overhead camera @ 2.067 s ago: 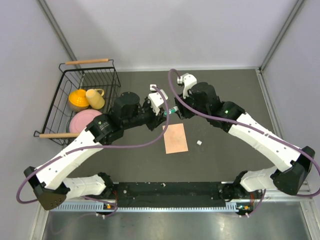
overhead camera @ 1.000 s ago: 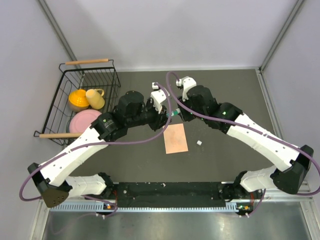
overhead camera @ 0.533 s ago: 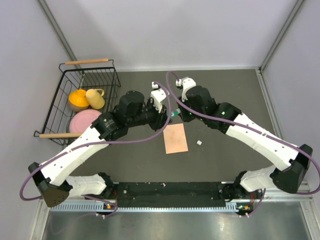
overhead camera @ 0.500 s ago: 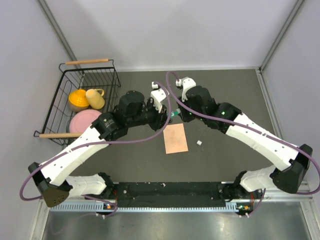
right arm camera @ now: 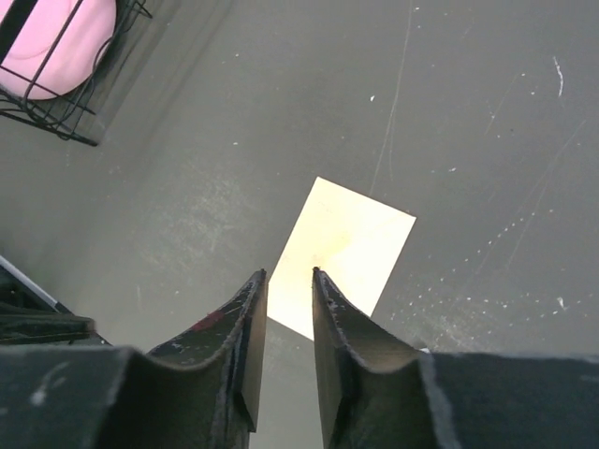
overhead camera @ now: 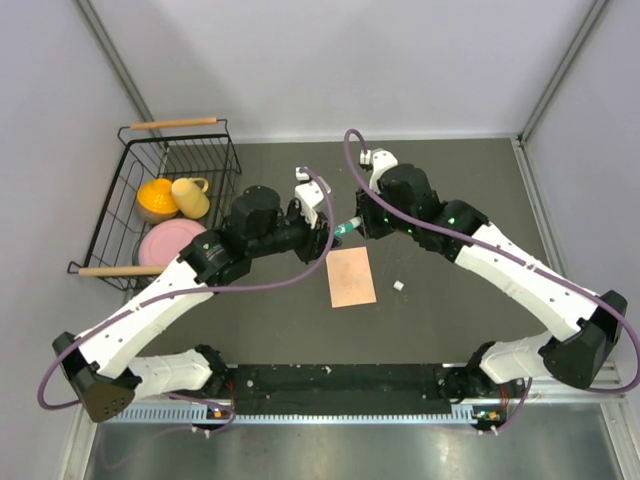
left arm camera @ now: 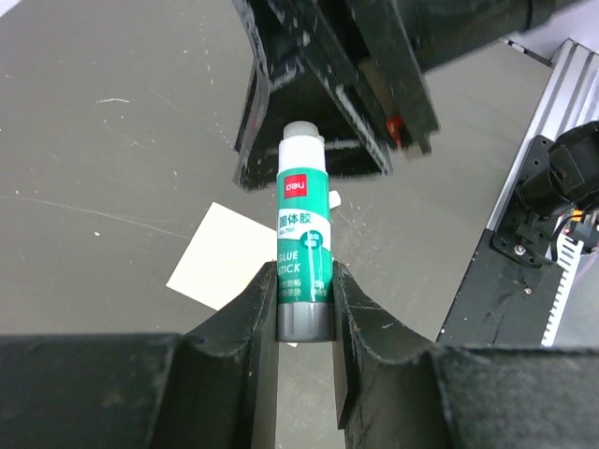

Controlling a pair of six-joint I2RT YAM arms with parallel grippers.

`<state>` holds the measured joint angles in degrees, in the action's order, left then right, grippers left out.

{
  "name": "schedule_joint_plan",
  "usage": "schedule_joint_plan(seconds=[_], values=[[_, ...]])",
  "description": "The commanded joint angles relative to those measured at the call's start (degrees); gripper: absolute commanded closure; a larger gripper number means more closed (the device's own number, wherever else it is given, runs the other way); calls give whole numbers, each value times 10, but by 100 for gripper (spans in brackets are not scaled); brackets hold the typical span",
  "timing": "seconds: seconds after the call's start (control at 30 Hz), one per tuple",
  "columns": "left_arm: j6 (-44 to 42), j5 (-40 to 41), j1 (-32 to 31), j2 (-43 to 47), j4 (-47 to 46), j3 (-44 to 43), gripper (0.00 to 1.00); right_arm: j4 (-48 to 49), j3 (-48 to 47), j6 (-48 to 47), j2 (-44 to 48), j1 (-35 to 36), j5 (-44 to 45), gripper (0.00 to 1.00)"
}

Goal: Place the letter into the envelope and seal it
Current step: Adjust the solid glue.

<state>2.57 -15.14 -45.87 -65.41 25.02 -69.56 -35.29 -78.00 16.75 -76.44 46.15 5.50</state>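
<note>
The peach envelope (overhead camera: pixel 351 277) lies flat on the dark table, between and just in front of both grippers. It shows pale in the right wrist view (right arm camera: pixel 351 248) and partly behind the stick in the left wrist view (left arm camera: pixel 220 257). My left gripper (overhead camera: pixel 331 233) (left arm camera: pixel 304 271) is shut on the lower part of a white-and-green glue stick (overhead camera: pixel 344 227) (left arm camera: pixel 303 243), whose pale tip points at the right arm's dark gripper body. My right gripper (overhead camera: pixel 365 226) (right arm camera: pixel 288 273) hangs just behind the envelope's far end, its jaws a narrow gap apart with nothing between them. The letter is out of view.
A black wire basket (overhead camera: pixel 120 215) at the left holds a yellow bowl (overhead camera: pixel 157 198), a yellow cup (overhead camera: pixel 190 195) and a pink plate (overhead camera: pixel 165 240) (right arm camera: pixel 56 37). A small white bit (overhead camera: pixel 398 285) lies right of the envelope. Walls close in the table.
My right gripper is still at the glue stick's tip. The left arm has shifted slightly left, still holding the stick. The envelope has not moved.
</note>
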Motion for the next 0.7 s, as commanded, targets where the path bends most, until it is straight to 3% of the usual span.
schedule_joint_plan(seconds=[0.0, 0.13, 0.33, 0.47, 0.5, 0.6, 0.67], values=[[-13, -53, 19, 56, -68, 47, 100, 30, 12, 5, 25, -33, -32, 70], [-12, -72, 38, 93, -97, 81, 100, 30, 34, 0, 34, -54, -40, 53], [-18, -92, 58, 138, -131, 117, 100, 31, 47, -25, 47, -78, -83, 47], [-13, -124, 96, 151, -123, 126, 100, 17, 63, -133, 58, -116, -169, 41], [-11, -132, 108, 153, -117, 130, 100, 10, 69, -155, 60, -132, -184, 31], [2, -169, 155, 167, -109, 146, 100, -29, 113, -249, 81, -149, -231, 22], [11, -175, 183, 179, -106, 156, 100, -40, 158, -293, 94, -151, -239, 21]])
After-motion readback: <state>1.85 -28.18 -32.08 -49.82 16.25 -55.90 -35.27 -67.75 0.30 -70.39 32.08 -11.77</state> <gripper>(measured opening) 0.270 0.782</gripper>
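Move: Below the empty right hand, about 25 cm down, the white glue cap lies some 8 cm to its right and about 2 cm ahead. The envelope lies about 3 cm ahead and 2 cm left of that hand, on the table too. The glue stick, held by the left fingers, has its middle 3 cm back and 2 cm left of the right hand. From the left hand the cap is some 13 cm right, 7 cm ahead and 29 cm down. Parting from the open end of the glue stick, the right hand swings about 6 cm to its right and sinks some 4 cm towards the cap, its fingers spreading from nearly shut to wide open while the wrist turns some 10 degrees counter-clockwise. The left hand keeps its grip and draws the stick about 6 cm left, rising slightly, with a small dip backwards on the way. ##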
